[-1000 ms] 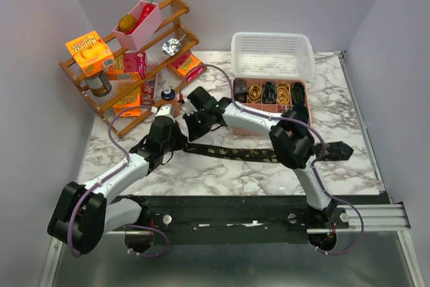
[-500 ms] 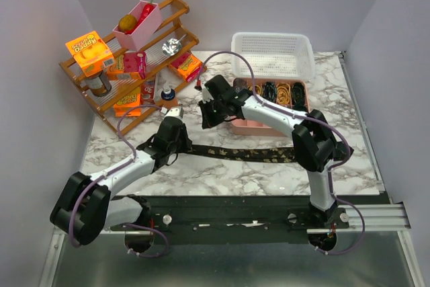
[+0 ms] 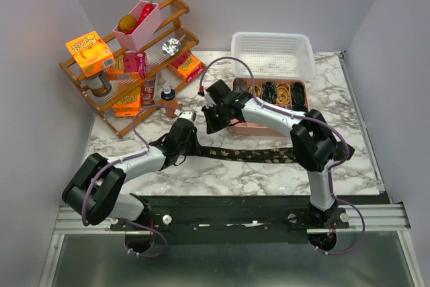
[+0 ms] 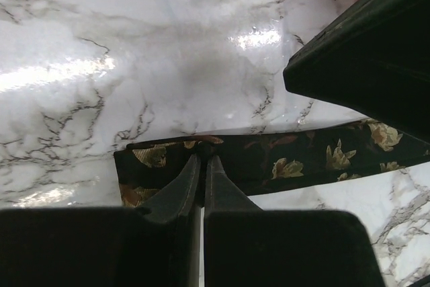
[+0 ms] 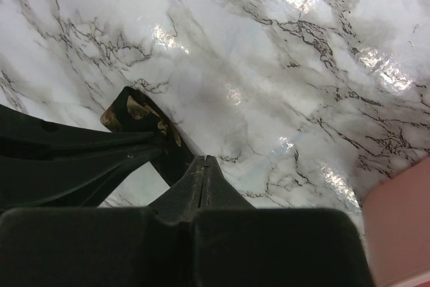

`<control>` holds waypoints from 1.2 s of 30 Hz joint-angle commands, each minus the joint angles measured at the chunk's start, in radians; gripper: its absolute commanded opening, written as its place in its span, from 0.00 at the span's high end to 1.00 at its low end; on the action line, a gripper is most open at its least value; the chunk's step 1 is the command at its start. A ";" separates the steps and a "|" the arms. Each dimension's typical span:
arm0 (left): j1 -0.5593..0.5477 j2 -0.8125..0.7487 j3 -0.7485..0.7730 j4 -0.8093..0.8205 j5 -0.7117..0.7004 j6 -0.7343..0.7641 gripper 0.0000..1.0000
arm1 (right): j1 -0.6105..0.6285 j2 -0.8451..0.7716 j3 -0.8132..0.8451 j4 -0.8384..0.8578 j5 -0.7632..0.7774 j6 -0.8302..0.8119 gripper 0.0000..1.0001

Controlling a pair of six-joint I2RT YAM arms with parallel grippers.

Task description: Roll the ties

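A long black tie (image 3: pixel 255 155) with a gold flower pattern lies flat across the marble table, running left to right. My left gripper (image 3: pixel 186 136) is at its left end. In the left wrist view the left gripper (image 4: pixel 203 160) is shut on the folded end of the tie (image 4: pixel 295 162). My right gripper (image 3: pixel 213 119) hovers just behind that end. In the right wrist view the right gripper (image 5: pixel 205 160) is shut and empty over bare marble, with the tie's end (image 5: pixel 138 113) to its left. Several rolled ties (image 3: pixel 270 91) sit in a pink tray (image 3: pixel 250 128).
A white mesh basket (image 3: pixel 272 56) stands behind the pink tray. A wooden rack (image 3: pixel 176 11) with boxes and jars fills the back left. A small bottle (image 3: pixel 168 99) stands near the rack. The right arm's dark body (image 4: pixel 376 45) looms at the upper right of the left wrist view.
My left gripper has moved right, toward the right gripper, holding the tie's end. My right gripper swung right toward the pink tray and has settled just behind the tie's end.
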 commanded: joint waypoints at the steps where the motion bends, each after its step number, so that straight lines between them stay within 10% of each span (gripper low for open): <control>1: -0.017 0.027 0.012 0.038 0.027 -0.017 0.62 | -0.004 0.009 -0.009 0.006 0.026 0.003 0.99; 5: -0.018 0.010 -0.002 0.051 0.024 -0.032 0.44 | -0.004 0.016 -0.011 0.007 0.023 0.003 0.99; 36: -0.003 -0.188 -0.064 0.055 -0.009 -0.060 0.44 | -0.003 -0.047 -0.057 0.110 -0.213 0.011 0.99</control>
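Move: The tie's folded end lies between the left fingertips, its middle about 3 cm to their left and 1 cm below; the flat tie strip's middle is level with it in reach, 16 cm to the left hand's right. From that hand the pink organizer is 16 cm ahead and 24 right, the brown bottle 17 ahead and 10 left. The right hand has the folded end 6 cm back, 5 left, 4 below, the organizer 9 ahead, 20 right. Left fingers open about halfway, releasing the tie, and rise some 4 cm; shut right hand eases back-left towards it. ##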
